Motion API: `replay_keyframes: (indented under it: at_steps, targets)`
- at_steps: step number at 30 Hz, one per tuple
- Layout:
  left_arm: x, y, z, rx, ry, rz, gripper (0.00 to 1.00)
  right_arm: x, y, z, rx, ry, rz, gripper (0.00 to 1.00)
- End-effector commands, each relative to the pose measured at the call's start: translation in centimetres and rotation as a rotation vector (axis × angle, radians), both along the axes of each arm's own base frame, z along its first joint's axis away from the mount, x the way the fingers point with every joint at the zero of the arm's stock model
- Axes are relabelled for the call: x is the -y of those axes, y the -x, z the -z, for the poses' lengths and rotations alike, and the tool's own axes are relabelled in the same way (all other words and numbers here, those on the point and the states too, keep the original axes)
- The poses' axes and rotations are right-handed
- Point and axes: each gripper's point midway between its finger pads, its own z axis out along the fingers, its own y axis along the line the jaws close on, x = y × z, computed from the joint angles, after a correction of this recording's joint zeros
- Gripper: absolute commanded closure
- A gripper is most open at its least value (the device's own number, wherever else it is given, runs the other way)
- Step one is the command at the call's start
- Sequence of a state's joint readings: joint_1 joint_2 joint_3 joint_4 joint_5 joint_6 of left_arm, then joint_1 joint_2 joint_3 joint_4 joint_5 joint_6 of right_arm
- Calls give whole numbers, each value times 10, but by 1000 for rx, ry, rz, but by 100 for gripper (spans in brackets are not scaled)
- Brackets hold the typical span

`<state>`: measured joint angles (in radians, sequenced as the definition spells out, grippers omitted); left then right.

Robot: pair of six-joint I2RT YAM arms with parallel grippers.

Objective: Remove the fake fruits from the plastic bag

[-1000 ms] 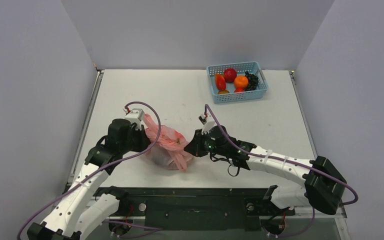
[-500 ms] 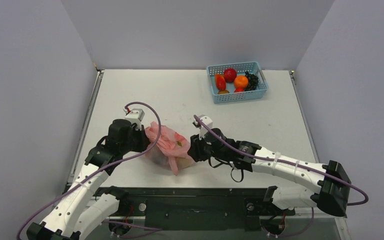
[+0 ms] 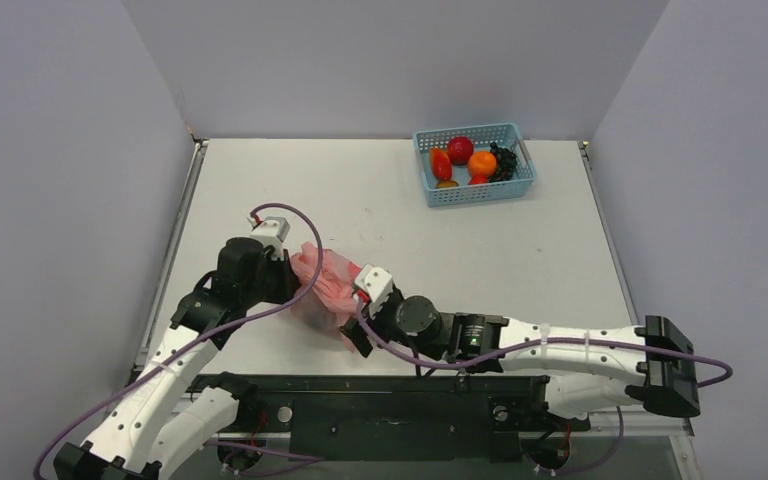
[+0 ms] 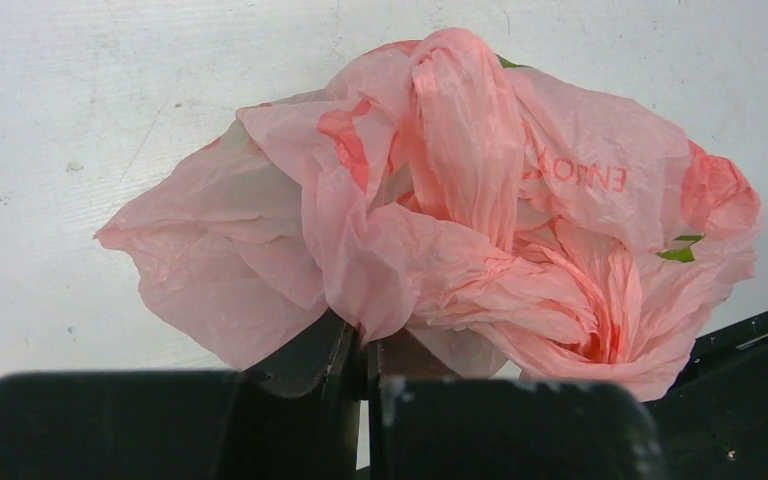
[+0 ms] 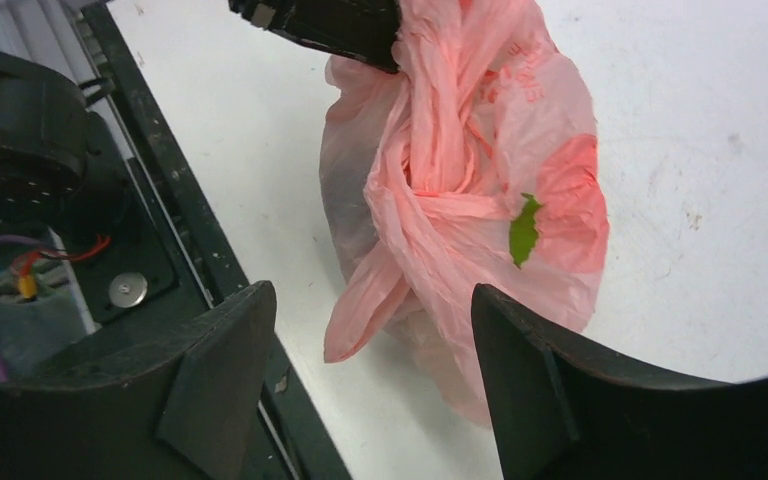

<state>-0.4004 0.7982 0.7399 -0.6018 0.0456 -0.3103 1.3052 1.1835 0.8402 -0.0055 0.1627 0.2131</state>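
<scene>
The pink plastic bag [image 3: 326, 286] lies crumpled on the table near the front edge, its handles twisted together. My left gripper [image 3: 294, 284] is shut on a fold of the plastic bag [image 4: 480, 200] at its left side; the left gripper [image 4: 370, 342] shows its jaws pressed together on the film. My right gripper [image 3: 356, 330] stands open just in front of the bag, and the right gripper [image 5: 370, 300] has a loose pink handle [image 5: 365, 310] hanging between its fingers, untouched. The plastic bag [image 5: 480, 180] hides any fake fruits inside it.
A light blue mesh basket [image 3: 516, 134] at the back right holds a red fruit [image 3: 460, 149], an orange one [image 3: 481, 163] and a dark grape bunch [image 3: 503, 161]. The black mounting rail [image 3: 390, 388] runs along the near table edge, right beside the bag.
My right gripper has opened, letting go of the bag, and swung left and nearer, round to the bag's front. The bag has sagged slightly. The left gripper has kept its grip.
</scene>
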Motion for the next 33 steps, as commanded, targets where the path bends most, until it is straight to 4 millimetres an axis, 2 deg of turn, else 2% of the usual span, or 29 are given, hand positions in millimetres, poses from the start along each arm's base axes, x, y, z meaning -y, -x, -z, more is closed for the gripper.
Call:
replay_keyframes:
  at_steps: [1, 2, 4, 9, 16, 22, 25, 29, 30, 31, 33]
  targets:
    - [4, -10, -13, 54, 21, 5, 100, -23, -15, -15, 252, 44, 25, 33]
    - [4, -10, -13, 52, 20, 5, 100, -23, -20, -18, 307, 81, 40, 32]
    - [4, -10, -13, 53, 20, 4, 100, -22, -29, -6, 384, 204, 104, 32]
    - [2, -12, -14, 55, 22, -5, 100, -17, -35, -2, 578, 421, 244, 36]
    - [2, -14, -12, 43, 34, -3, 100, -13, -51, 11, 761, 701, 382, 51]
    - [1, -15, -11, 36, 40, -3, 100, -18, -55, 15, 810, 754, 429, 65]
    - [1, -16, -11, 35, 41, -5, 100, -23, -52, 12, 813, 736, 424, 85]
    - [-2, -17, -11, 34, 40, -14, 100, -26, -44, -5, 737, 602, 359, 100]
    - [-3, -17, -12, 37, 41, -18, 100, -25, -42, -1, 703, 591, 336, 100]
    - [-4, -17, -12, 39, 42, -20, 100, -29, -39, -7, 672, 547, 291, 100]
    - [-4, -18, -14, 45, 50, -20, 100, -33, -35, -7, 601, 490, 222, 100]
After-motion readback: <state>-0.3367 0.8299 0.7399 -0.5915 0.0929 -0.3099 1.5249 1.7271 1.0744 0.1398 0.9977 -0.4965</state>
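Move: Some 6 cm ahead of the right hand, 3 cm to its left and 5 cm lower is the loose plastic bag handle at the knot. The bag's filled body lies about 8 cm ahead, 3 cm left and 12 cm down; the left gripper is roughly 9 cm ahead, 9 cm left and 4 cm down. From the left hand, that handle is about 8 cm right, 2 cm back and 3 cm below. Dipping first left and down, then reaching forward to the plastic bag's loose handle, the open right hand travels about 6 cm forward, 5 cm down and a little left. Its wrist rolls and swings some 40 degrees clockwise so the fingers point mostly forward, then they close and pinch the handle, easing up about a centimetre. The left hand keeps its pinch on the bag's other side. ##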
